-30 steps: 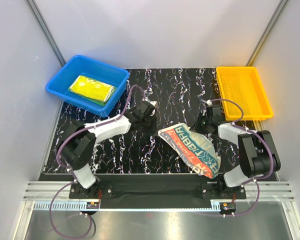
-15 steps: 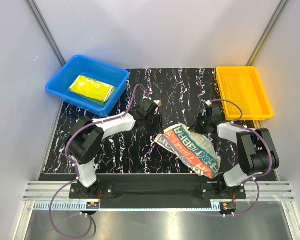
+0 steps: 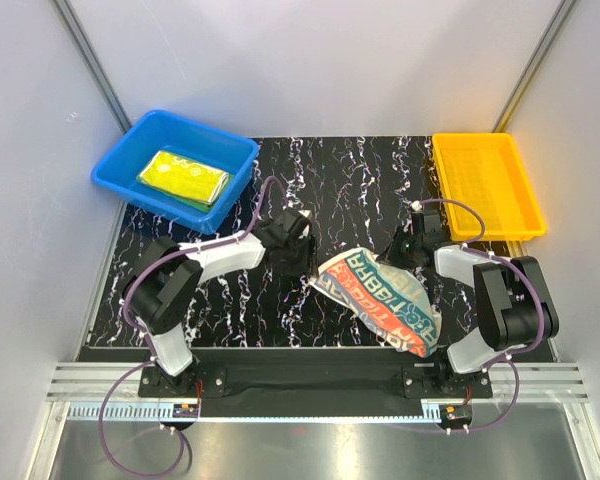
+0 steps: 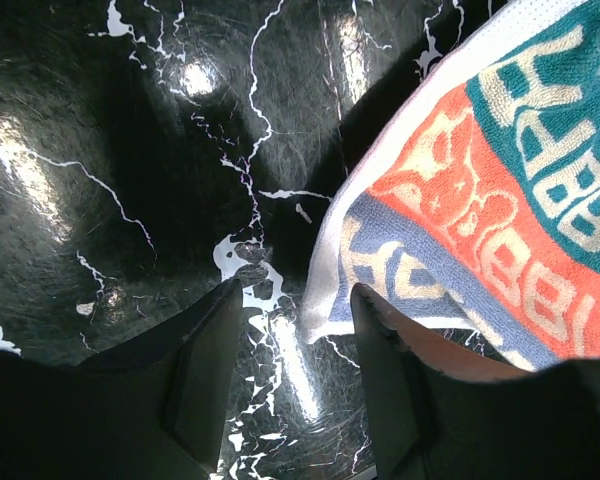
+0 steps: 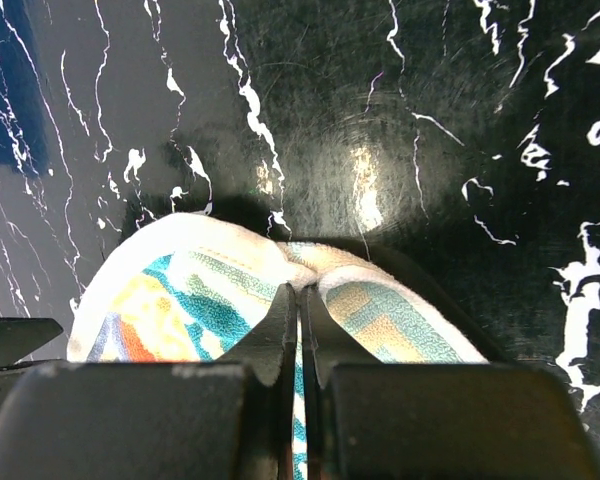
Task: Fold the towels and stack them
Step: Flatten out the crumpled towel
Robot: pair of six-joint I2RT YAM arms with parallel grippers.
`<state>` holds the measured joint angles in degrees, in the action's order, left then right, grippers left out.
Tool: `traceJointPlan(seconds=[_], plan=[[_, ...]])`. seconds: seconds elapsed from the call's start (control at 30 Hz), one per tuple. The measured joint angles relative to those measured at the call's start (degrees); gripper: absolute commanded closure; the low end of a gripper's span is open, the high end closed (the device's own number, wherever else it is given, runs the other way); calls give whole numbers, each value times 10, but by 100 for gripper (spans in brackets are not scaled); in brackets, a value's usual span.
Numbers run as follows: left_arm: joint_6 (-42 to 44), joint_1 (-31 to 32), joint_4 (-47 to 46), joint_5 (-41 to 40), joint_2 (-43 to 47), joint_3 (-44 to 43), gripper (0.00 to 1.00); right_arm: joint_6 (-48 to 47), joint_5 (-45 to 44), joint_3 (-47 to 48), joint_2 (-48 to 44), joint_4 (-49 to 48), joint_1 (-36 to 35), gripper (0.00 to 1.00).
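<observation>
The striped towel [image 3: 380, 298] with "TIBBA" lettering lies crumpled on the black marble table, right of centre. My right gripper [image 3: 404, 254] is shut on its far right edge; the wrist view shows the white hem [image 5: 300, 262] pinched between the jaws. My left gripper [image 3: 302, 268] is open just left of the towel's left corner [image 4: 325, 295], fingers either side of bare table, the right finger [image 4: 400, 370] beside the hem. The yellow towel [image 3: 183, 176] lies folded in the blue bin on a green towel [image 3: 195, 202], of which only an edge shows.
The blue bin [image 3: 118, 158] stands at the back left. An orange tray [image 3: 487, 184] stands at the back right. The table's dark marble surface [image 3: 340, 180] stretches between them.
My left gripper swung right and then came back down toward the towel's left corner. The towel's left corner shifted slightly. My right gripper stayed clamped on the edge.
</observation>
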<state>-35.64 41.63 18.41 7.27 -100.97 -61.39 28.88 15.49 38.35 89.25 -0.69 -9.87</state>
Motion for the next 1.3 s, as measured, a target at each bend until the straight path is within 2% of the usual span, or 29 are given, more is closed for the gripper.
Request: traceJointPlan(seconds=[0.47, 0.57, 0.6, 0.67, 0.83, 1.03, 1.2, 1.3], plan=[[-15, 20, -43, 35, -2, 32, 57, -1, 2, 8, 10, 0, 0, 100], [-16, 22, -47, 36, -9, 33, 69, -1, 2, 9, 11, 0, 0, 100], [-16, 22, -47, 35, -11, 32, 88, -2, 2, 10, 12, 0, 0, 100], [-10, 22, -41, 33, -16, 28, 100, -4, 1, 13, 12, 3, 0, 100], [37, 22, 36, 3, -24, -38, 100, -22, -22, 42, 1, 47, 0, 100], [137, 23, 158, -78, -12, -226, 100, -75, -56, 159, -118, 153, -1, 100], [221, 33, 214, -108, 102, -317, 100, -132, -67, 283, -252, 225, -2, 100], [266, 69, 225, -108, 195, -339, 100, -143, -60, 308, -355, 259, -2, 100]])
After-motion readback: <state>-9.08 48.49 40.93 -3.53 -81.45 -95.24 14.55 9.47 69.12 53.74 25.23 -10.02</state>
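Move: The towel's free left corner lies just off my half-open left fingertips, about 2 cm back, 1 cm to the right and 2 cm down. From that hand the bulk of the towel is some 15 cm right and 6 cm back. My right hand already pinches the far edge; from it the free corner is about 15 cm left and 5 cm back, the towel's middle about 8 cm straight back, and the yellow bin some 22 cm right and 17 cm ahead. I ease my left hand back, right and down a couple of centimetres onto the free corner and pinch it shut, while my right hand keeps its grip and waits. Then I swing both hands up fast together, over 30 cm, arcing forward about 5 cm and then back, the wrists tipping the fingers up some 40 degrees to spread the towel between them. ##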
